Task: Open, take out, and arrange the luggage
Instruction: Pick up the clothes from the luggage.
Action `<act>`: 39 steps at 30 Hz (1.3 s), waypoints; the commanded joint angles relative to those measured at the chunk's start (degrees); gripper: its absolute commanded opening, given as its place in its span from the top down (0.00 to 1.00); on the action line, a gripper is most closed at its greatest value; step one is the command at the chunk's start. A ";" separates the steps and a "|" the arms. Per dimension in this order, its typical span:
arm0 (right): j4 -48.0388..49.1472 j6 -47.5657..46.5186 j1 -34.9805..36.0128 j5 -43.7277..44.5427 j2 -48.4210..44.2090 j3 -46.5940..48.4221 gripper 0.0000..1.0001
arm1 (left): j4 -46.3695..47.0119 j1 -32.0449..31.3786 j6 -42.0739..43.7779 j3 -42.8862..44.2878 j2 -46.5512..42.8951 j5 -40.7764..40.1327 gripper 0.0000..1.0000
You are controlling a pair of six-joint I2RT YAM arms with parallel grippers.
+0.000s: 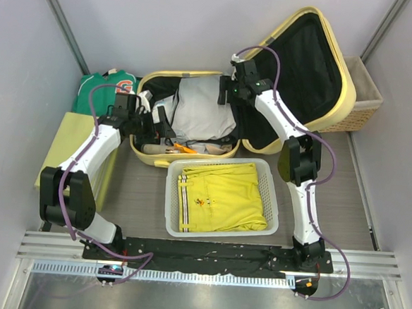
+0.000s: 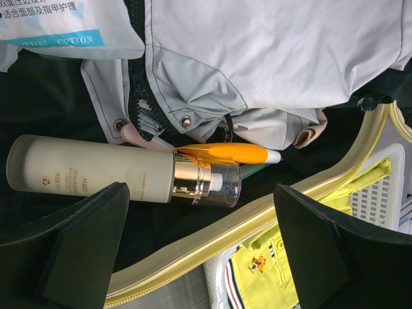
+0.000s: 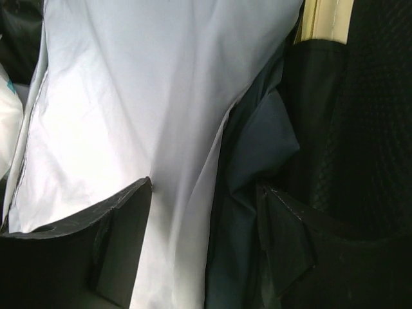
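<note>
The luggage [image 1: 156, 160] lies open, its black-lined lid [image 1: 307, 70] tipped up at the back right. A pale grey-white garment [image 1: 202, 108] fills its middle. My left gripper [image 1: 155, 123] hangs over the case's left front corner, open and holding nothing. In the left wrist view the left gripper [image 2: 203, 238] spans the yellow rim [image 2: 257, 222], just short of a cream bottle [image 2: 90, 170] and an orange pen [image 2: 225, 152]. My right gripper [image 1: 224, 96] is down on the garment. The right gripper [image 3: 206, 232] stands open, with white cloth [image 3: 129, 96] and dark cloth [image 3: 257, 148] between its fingers.
A white basket [image 1: 273, 202] with a folded yellow shirt [image 1: 224, 195] stands in front of the case. A green garment [image 1: 104, 91] and a yellow-green box [image 1: 69, 145] lie at the left. A wicker basket [image 1: 362, 102] sits behind the lid. A cotton pack [image 2: 58, 26] lies inside the case.
</note>
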 commanded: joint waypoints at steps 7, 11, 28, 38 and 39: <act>-3.87 2.04 3.10 0.80 11.45 9.22 0.26 | 1.18 0.32 0.96 -0.08 -1.40 1.74 0.00; -4.58 1.07 4.59 0.63 12.24 9.23 0.33 | 1.45 0.41 0.78 -0.34 -1.93 2.01 0.00; 4.19 4.85 5.56 -0.26 -3.82 7.74 0.99 | 2.59 0.50 0.52 -0.52 -4.47 1.66 0.00; 6.49 3.62 3.28 7.66 -20.09 -2.08 0.99 | 7.77 0.68 -5.10 2.29 -5.53 4.64 0.00; 6.58 3.62 2.84 7.75 -21.06 -3.59 0.99 | 9.52 0.68 -5.80 2.56 -5.27 4.99 0.00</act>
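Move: The grey clothes lie in the open suitcase right under the right gripper. Their middle is about 6 cm back, 6 cm to its left and 4 cm below it. From this hand, the orange tube is some 18 cm back and 11 cm left, the suitcase lid's middle about 20 cm to the right and 4 cm ahead, and the white basket about 33 cm straight back. From the left hand the clothes' middle is roughly 7 cm ahead and 12 cm right, a bit below. Ease the right gripper a couple of centimetres forward, then sweep it left and down about 4 cm into the far right part of the clothes, shutting the fingers to pinch the fabric. Then lift some 18 cm, drawing back about 4 cm and tipping the fingertips up slightly, with the grip kept. Raise the open, empty left gripper about 3 cm late on. ##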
